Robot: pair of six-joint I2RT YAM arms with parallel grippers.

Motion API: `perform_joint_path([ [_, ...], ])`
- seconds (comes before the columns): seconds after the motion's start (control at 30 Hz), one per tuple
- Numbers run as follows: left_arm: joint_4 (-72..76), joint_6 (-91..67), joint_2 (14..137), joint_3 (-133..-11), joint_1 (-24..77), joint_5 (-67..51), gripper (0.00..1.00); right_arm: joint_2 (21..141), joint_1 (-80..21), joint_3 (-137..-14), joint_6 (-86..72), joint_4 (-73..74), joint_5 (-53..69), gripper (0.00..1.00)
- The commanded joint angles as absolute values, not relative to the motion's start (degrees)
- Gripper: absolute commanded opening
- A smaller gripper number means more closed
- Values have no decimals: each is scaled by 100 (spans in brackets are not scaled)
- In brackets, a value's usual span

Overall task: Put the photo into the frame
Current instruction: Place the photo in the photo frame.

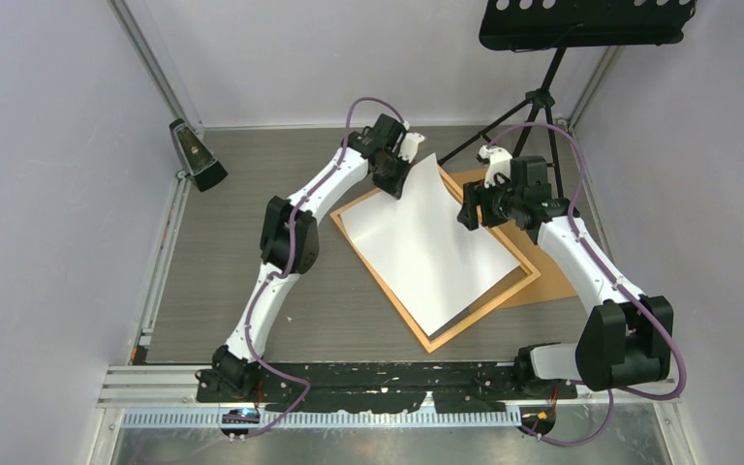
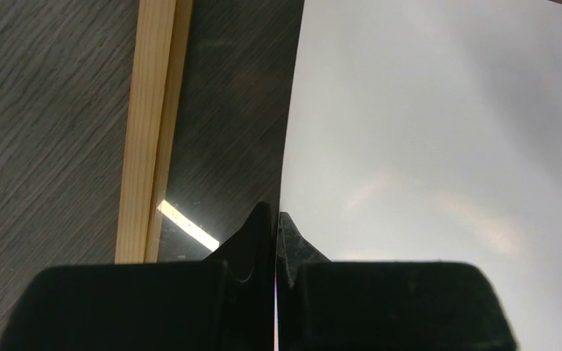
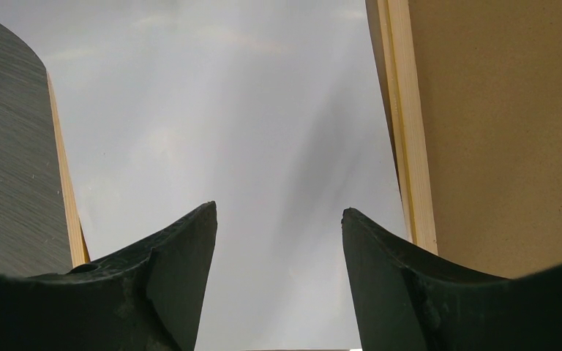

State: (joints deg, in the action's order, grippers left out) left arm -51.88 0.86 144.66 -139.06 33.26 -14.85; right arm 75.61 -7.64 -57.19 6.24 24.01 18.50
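The photo (image 1: 426, 242) shows its plain white back and lies tilted over the orange wooden frame (image 1: 426, 341) in the middle of the table. Its far corner is lifted off the frame. My left gripper (image 1: 399, 172) is shut on that raised far edge; in the left wrist view the closed fingertips (image 2: 276, 219) pinch the sheet's edge, with the photo (image 2: 439, 131) to the right and a frame rail (image 2: 150, 131) to the left. My right gripper (image 1: 473, 208) stands open above the photo's right side, its spread fingers (image 3: 190, 248) holding nothing over the photo (image 3: 227, 124) beside a frame rail (image 3: 410, 131).
A brown backing board (image 1: 552, 281) lies under the frame's right side, seen also as board (image 3: 505, 131). A black metronome-like object (image 1: 197, 155) stands at the back left. A tripod stand (image 1: 538, 102) rises at the back right. Walls enclose the table on three sides.
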Motion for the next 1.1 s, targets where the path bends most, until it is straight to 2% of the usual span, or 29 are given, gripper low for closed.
perform_joint_path([
  [0.0,-4865,35,14393,-14133,3367,-1795,3,7384,-723,-5717,707,2198,1837,70],
  [0.3,-4749,-107,14467,-14130,3462,-1829,7,7362,-688,-5697,694,2188,1862,70],
  [0.53,-4731,-178,14451,-14105,3458,-1694,24,7352,-666,-5690,671,2180,1898,70],
  [0.6,-4739,-188,14454,-14107,3458,-1634,33,7352,-660,-5687,668,2175,1905,70],
  [0.73,-4740,-194,14411,-14090,3456,-1525,57,7321,-656,-5663,662,2169,1909,70],
  [0.8,-4742,-187,14356,-14053,3462,-1449,71,7297,-655,-5653,659,2171,1905,70],
  [0.87,-4727,-165,14228,-13967,3457,-1362,93,7284,-643,-5652,660,2170,1905,70],
  [0.9,-4702,-152,14156,-13897,3459,-1308,99,7281,-634,-5647,659,2171,1906,70],
  [1.07,-4538,-45,13720,-13521,3444,-943,100,7256,-622,-5635,659,2162,1876,70],
])
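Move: In the closed left fingers is the photo's raised far-left short edge; the frame's middle lies about 13 cm back, 9 cm right and 3 cm below this hand. The middle of the frame's far-left rail is some 3 cm ahead, 4 cm left and 2 cm below, and the cardboard about 11 cm back and 27 cm right. From the right hand, the frame's middle lies roughly 7 cm back, 7 cm left and 9 cm down. Easing about 2 cm to the right and barely up, the left hand carries its pinch on the photo's edge alongside the far-left rail, almost without turning. There it pauses and spreads its fingers from shut to wide open, letting go of the photo, while drifting back left and sinking about 1 cm late on. ##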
